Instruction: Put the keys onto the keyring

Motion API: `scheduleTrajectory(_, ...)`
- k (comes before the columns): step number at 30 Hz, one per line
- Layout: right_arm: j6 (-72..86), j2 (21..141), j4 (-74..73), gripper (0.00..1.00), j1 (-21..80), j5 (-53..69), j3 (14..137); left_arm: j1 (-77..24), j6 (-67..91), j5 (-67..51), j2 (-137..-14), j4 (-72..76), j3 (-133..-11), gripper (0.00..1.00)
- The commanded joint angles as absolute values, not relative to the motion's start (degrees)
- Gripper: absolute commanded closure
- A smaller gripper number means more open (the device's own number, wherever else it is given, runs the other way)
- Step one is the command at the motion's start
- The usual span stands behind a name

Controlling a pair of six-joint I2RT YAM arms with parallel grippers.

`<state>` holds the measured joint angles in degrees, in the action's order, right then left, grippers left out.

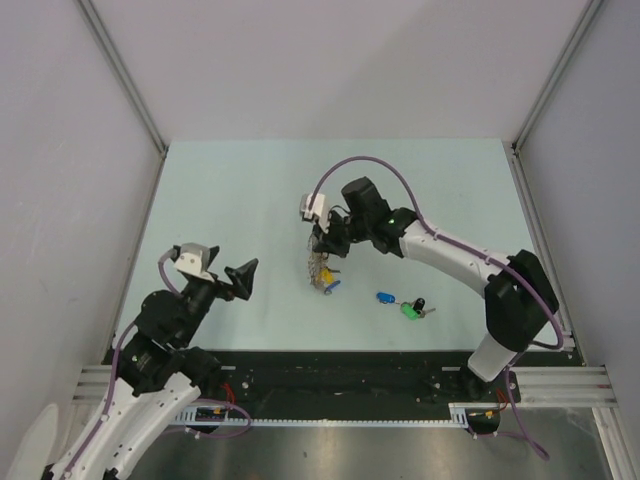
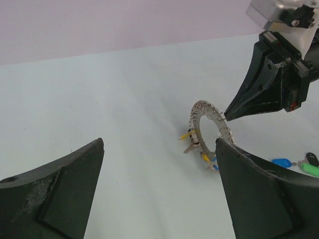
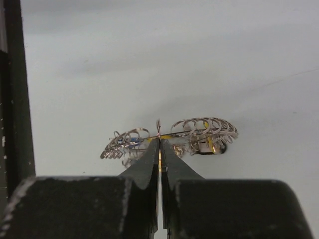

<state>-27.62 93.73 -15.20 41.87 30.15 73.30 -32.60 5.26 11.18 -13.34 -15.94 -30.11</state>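
The keyring hangs in the air above the pale table, with yellow and blue keys hanging at its bottom. My right gripper is shut on the ring's top edge; in the right wrist view the tips pinch the ring at its rim. In the left wrist view the ring hangs upright under the right gripper, with a yellow key sticking out. Blue, green and black keys lie loose to the right. My left gripper is open and empty, left of the ring.
Grey walls with metal frame posts close in the table on three sides. A black rail runs along the near edge by the arm bases. The loose keys also show in the left wrist view.
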Motion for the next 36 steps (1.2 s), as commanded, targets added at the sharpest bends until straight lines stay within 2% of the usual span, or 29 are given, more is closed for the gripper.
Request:
scheduleTrajectory(1,-25.49,96.32,-16.17,1.0,46.84,32.87,74.97,-32.34,3.69,10.37,-10.82,-17.23,-29.36,0.02)
scheduleTrajectory(7,-20.5,100.72,-10.48,1.0,52.72,36.12,70.67,-32.26,3.16,11.95,-7.39,-16.17,-28.57,0.0)
scheduleTrajectory(17,-16.0,107.57,-0.62,1.0,56.86,37.18,64.87,-32.34,3.16,13.09,-6.06,-16.35,-28.21,0.01)
scheduleTrajectory(30,-13.97,110.84,11.07,1.0,57.4,24.79,63.11,-32.26,2.99,16.96,-5.63,-16.26,-27.95,0.0)
scheduleTrajectory(36,-18.71,106.44,4.33,1.0,56.95,18.37,62.84,-32.26,2.81,16.87,-5.54,-16.26,-27.77,0.01)
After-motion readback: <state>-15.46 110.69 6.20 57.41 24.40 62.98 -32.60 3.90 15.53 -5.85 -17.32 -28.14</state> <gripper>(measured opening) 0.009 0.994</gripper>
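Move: The right hand already holds the keyring by its edge, hanging with its middle some 6 cm below the fingertips. Its clear table spot is about 9 cm back, 7 cm left and 16 cm below this hand. On the table, the blue key lies 8 cm back and 13 cm right, the green key 11 cm back and 18 cm right, the black key 9 cm back and 20 cm right. From the empty left hand, that spot is roughly 2 cm back, 13 cm right and 25 cm below. The right hand, fingers still shut on the keyring's edge, lowers it about 15 cm while swinging back some 13 cm and left 7 or 8 cm, its wrist turning up to roughly 20 degrees along the way. With nearly all the drop made, it comes forward again about 4 cm almost level, the wrist easing partly back, to lay the plate down on the bare table left of the loose blue key without letting go. ##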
